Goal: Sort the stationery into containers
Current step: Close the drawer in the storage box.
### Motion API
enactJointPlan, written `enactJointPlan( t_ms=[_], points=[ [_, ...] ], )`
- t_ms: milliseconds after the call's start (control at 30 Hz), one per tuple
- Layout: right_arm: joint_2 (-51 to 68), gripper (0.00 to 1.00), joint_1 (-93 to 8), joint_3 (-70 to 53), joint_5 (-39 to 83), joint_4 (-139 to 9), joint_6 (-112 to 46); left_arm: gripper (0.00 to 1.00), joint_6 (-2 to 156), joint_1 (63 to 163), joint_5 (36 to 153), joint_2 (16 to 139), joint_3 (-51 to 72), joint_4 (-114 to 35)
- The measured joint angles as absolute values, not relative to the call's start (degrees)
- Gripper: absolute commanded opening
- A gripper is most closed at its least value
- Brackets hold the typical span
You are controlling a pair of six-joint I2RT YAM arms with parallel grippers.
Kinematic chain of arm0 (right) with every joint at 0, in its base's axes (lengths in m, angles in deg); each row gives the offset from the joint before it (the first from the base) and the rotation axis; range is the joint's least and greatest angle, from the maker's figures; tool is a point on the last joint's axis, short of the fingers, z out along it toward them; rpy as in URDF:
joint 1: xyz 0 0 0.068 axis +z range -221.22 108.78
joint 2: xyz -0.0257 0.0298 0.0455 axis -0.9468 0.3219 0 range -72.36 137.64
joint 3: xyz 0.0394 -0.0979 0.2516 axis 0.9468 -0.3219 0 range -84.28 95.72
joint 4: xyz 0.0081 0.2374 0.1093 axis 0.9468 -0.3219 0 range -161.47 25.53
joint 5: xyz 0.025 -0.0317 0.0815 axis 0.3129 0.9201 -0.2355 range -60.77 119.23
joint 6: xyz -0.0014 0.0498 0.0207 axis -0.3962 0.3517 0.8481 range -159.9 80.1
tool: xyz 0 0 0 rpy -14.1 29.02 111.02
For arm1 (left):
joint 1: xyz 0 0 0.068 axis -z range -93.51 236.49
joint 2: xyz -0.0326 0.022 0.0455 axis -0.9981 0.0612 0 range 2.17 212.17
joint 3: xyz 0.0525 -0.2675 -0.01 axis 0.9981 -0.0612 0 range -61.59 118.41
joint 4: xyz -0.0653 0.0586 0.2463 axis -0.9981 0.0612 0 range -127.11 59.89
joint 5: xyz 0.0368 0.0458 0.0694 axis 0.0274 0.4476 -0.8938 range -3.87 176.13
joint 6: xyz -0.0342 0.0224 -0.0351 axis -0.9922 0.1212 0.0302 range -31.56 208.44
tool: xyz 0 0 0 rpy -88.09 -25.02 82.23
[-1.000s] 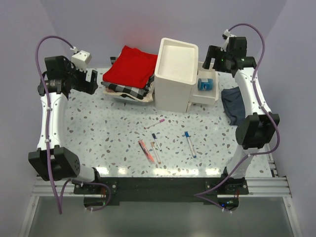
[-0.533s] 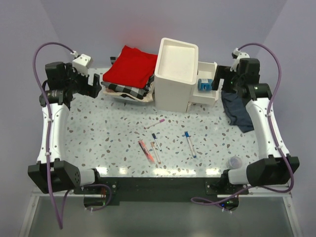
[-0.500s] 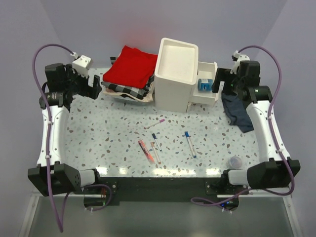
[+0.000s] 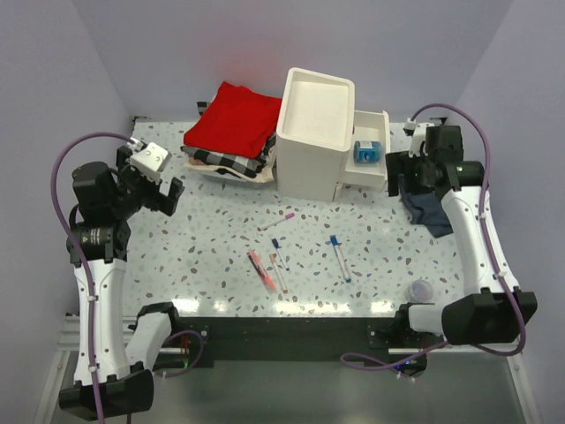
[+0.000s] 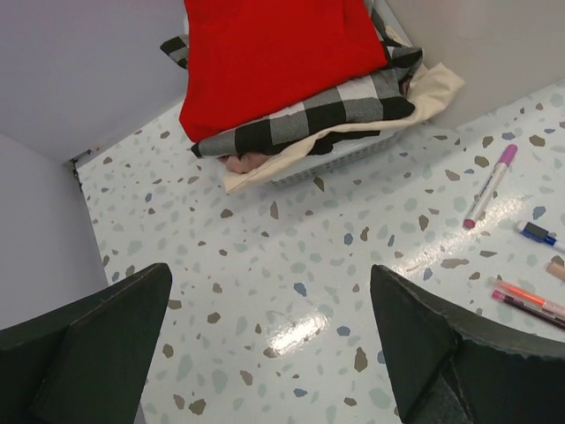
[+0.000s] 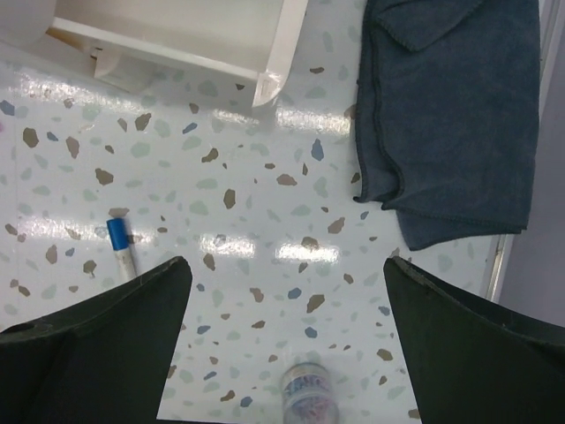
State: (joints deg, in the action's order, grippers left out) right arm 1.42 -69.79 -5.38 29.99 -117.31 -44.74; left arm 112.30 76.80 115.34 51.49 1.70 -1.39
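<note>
Stationery lies mid-table: a pink-capped pen (image 4: 276, 220), a short blue-capped piece (image 4: 276, 243), a blue-capped pen (image 4: 339, 256), an orange-red marker (image 4: 261, 270) and a thin pen (image 4: 278, 271) beside it. The white drawer unit (image 4: 313, 132) stands at the back, one drawer (image 4: 375, 172) pulled out to the right with a blue tape roll (image 4: 366, 152) inside. My left gripper (image 4: 169, 193) hangs open over bare table at the left. My right gripper (image 4: 395, 172) is open beside the drawer. The left wrist view shows the pink-capped pen (image 5: 490, 185) and marker (image 5: 530, 296); the right wrist view shows the blue-capped pen (image 6: 119, 243).
A stack of red and checked cloths (image 4: 231, 132) lies left of the drawer unit. A dark blue-grey cloth (image 4: 425, 205) lies at the right, under my right arm. A translucent cup (image 4: 421, 290) stands near the right front, also low in the right wrist view as the cup (image 6: 307, 397).
My left arm has drawn back and risen slightly toward the table's left side. My right gripper swung forward from the drawer unit's back right corner to beside the open drawer. Both stay open.
</note>
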Motion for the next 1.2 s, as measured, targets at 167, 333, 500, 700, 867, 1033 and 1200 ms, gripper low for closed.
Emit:
enactJointPlan(
  t_ms=[167, 333, 500, 700, 867, 1033, 1200],
  points=[
    [7.16, 0.94, -69.85, 0.23, 28.35, -118.88, -48.89, 1.0, 112.49, 76.82, 115.23, 52.87, -0.09, -1.15],
    [10.33, 0.86, -69.85, 2.18, 27.25, -118.25, -49.53, 0.98, 111.68, 76.82, 115.85, 54.48, 0.28, -0.89],
    [17.17, 0.34, -69.9, 6.11, 35.45, -112.76, -44.72, 0.4, 109.37, 76.84, 117.95, 62.02, 8.36, -0.45],
    [27.77, 0.0, -73.74, 13.61, 42.82, -107.21, -32.57, 0.0, 107.18, 76.97, 123.13, 76.03, 22.35, -5.41],
    [32.04, 0.0, -77.31, 14.79, 42.05, -104.59, -27.17, 0.0, 106.04, 79.58, 126.05, 90.29, 36.54, -6.63],
    [31.45, 0.0, -77.9, 8.89, 39.27, -97.26, -26.64, 0.0, 105.98, 85.61, 124.52, 104.36, 51.47, -5.15],
    [30.86, 0.0, -78.4, 0.49, 36.15, -91.6, -25.81, 0.0, 106.63, 91.01, 121.97, 113.54, 61.0, -3.01]
  ],
)
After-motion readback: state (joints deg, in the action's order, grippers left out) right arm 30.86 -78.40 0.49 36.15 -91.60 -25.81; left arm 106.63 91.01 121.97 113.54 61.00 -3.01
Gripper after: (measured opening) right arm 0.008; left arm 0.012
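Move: The open drawer's middle lies about 19 cm ahead of my right hand, 8 cm left and 12 cm lower, with the blue dispenser in it. The storage box stands some 24 cm left and 18 cm ahead, and the dark cloth lies about 10 cm ahead, 14 cm right and 23 cm down. From my left hand the storage box is some 21 cm ahead, 35 cm right and 16 cm lower; the red cloth pile is about 25 cm ahead, 13 cm right and 21 cm below. I shut both empty grippers on the way in. My right hand reaches about 15 cm forward, swings right around the drawer front to its outer side, then sinks some 9 cm beside it, turning nearly 30 degrees clockwise. After a small dip, my left hand sweeps 24 cm forward, slightly up, then right over the red cloth towards the storage box, turning clockwise. ##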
